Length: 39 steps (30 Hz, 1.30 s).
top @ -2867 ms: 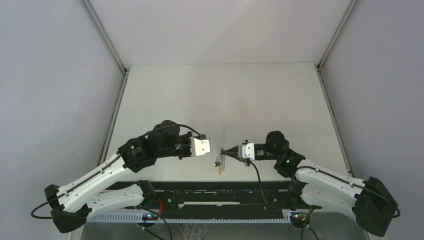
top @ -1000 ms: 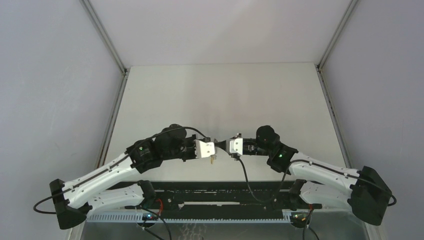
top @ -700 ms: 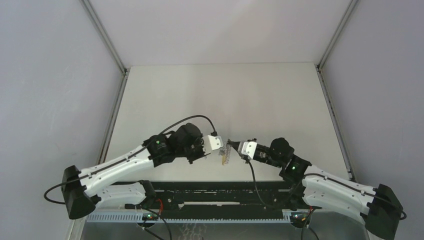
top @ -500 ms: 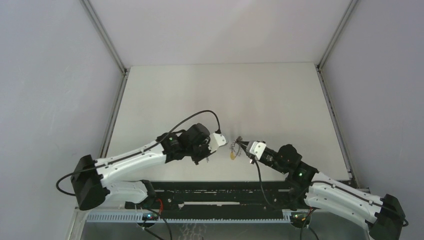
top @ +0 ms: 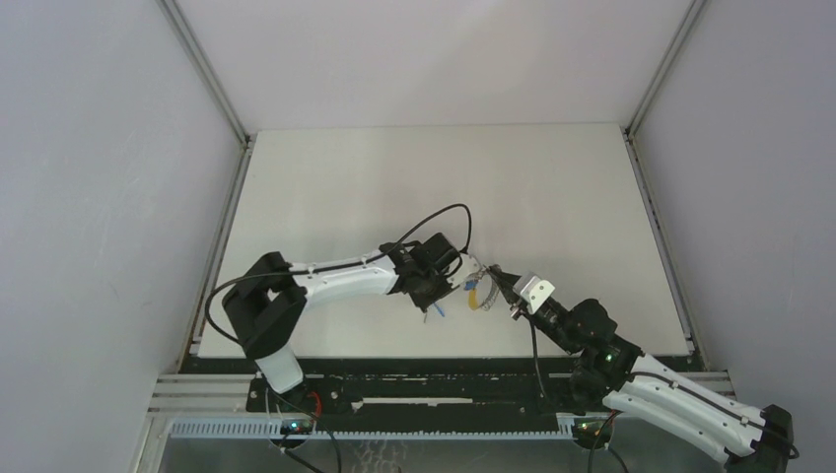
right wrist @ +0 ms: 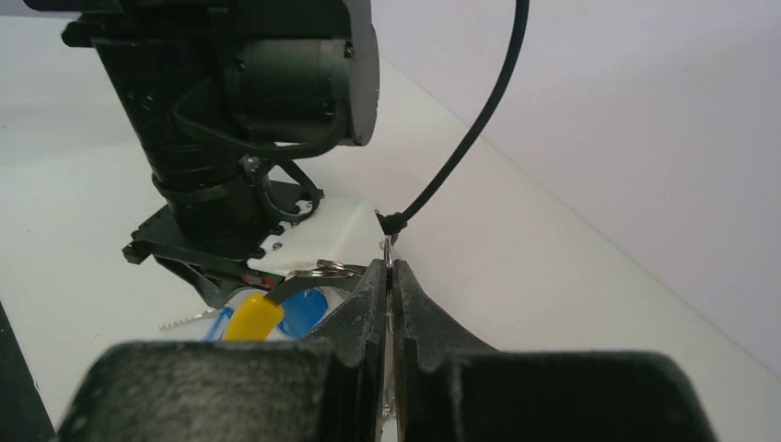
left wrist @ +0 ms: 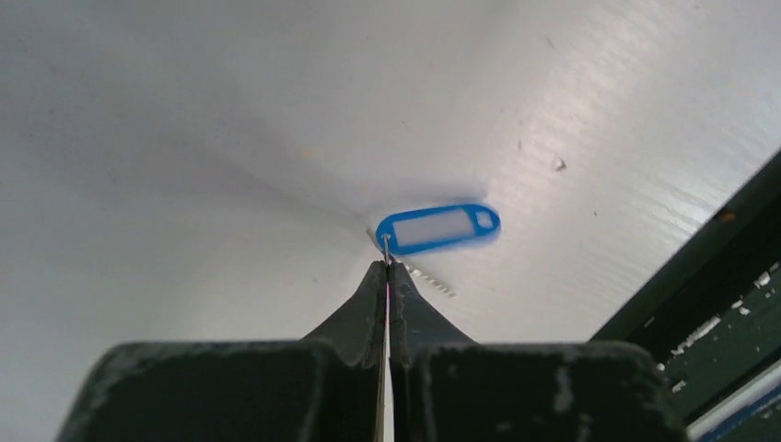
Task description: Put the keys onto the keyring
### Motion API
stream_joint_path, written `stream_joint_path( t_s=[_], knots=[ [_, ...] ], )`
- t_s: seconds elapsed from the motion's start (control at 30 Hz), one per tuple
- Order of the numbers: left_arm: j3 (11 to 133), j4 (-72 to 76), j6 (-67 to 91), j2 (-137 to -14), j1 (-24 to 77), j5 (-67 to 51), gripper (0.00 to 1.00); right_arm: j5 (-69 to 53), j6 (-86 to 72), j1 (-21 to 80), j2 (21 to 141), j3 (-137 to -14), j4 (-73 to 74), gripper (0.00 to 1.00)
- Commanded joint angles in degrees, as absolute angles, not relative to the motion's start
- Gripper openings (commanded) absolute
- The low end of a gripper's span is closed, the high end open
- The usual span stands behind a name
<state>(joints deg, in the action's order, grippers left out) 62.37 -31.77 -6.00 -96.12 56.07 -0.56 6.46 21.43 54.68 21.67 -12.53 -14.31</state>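
In the top view my two grippers meet near the table's front middle. My left gripper [top: 435,302] [left wrist: 387,264] points down at the table, shut on a thin wire loop of a key. That key's blue label tag and toothed silver blade [left wrist: 425,278] lie just beyond the fingertips. My right gripper [top: 492,277] [right wrist: 389,262] is shut on a thin silver ring of the keyring [top: 476,292]. The keyring's yellow section [right wrist: 250,318], a blue key head [right wrist: 299,309] and small silver loops [right wrist: 327,270] hang to the left of its fingers.
The left arm's wrist [right wrist: 249,92] and its black cable [right wrist: 479,120] stand close in front of the right gripper. The dark front rail [top: 434,365] runs along the table's near edge. Grey walls enclose the white table [top: 434,177].
Both grippers have moved right, only the right one away from the bases, staying shut. The left arm has stretched out and turned its gripper downward. The right arm has reached further forward with the keyring.
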Motion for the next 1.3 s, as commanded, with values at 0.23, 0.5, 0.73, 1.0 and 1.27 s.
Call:
stream_joint_path(
  t_s=[0.23, 0.5, 0.73, 1.0, 1.27],
  knots=[
    [69.41, -26.53, -5.1, -103.11, 53.07, -1.82, 0.05, 9.79, 19.68, 55.32, 20.81, -11.45, -17.62, 0.0],
    [65.69, -21.14, -2.11, -102.92, 51.49, -0.88, 0.09, 9.88, 19.56, 55.3, 21.76, -10.73, -18.64, 0.0],
    [60.85, -13.81, -0.01, -98.21, 51.19, -0.45, 0.27, 9.85, 19.39, 55.34, 22.67, -10.44, -18.64, 0.0],
    [45.72, -1.6, 3.06, -82.96, 50.84, 0.11, 0.38, 6.74, 20.09, 55.33, 24.18, -10.58, -18.84, 0.0],
    [31.9, 13.82, 2.8, -61.02, 48.6, -4.47, 0.48, -0.21, 19.89, 54.12, 23.97, -12.46, -18.74, 0.0]
  ],
)
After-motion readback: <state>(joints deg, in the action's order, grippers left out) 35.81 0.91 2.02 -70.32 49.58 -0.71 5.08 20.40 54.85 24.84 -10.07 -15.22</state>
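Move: My left fingers point down and still pinch the loose blue-tagged key by its wire ring; the bare table spot it goes to is about 3 cm below, 2 cm to the right and 1 cm ahead. The keyring, hanging from my shut right fingers, is some 9 cm right of my left hand, 3 cm back and 11 cm higher. From my right hand that spot lies roughly 9 cm left, 1 cm ahead and 19 cm below. I sweep my left hand about 5 cm forward and nearly 3 cm right, sinking 2 cm to lay the blue-tagged key on the table. My fingers then open to nearly half and let go of its ring, and I draw back left and upward about 6 cm, tilting the wrist some 30 degrees. My right hand keeps its pinch on the keyring and sinks about 3 cm. ##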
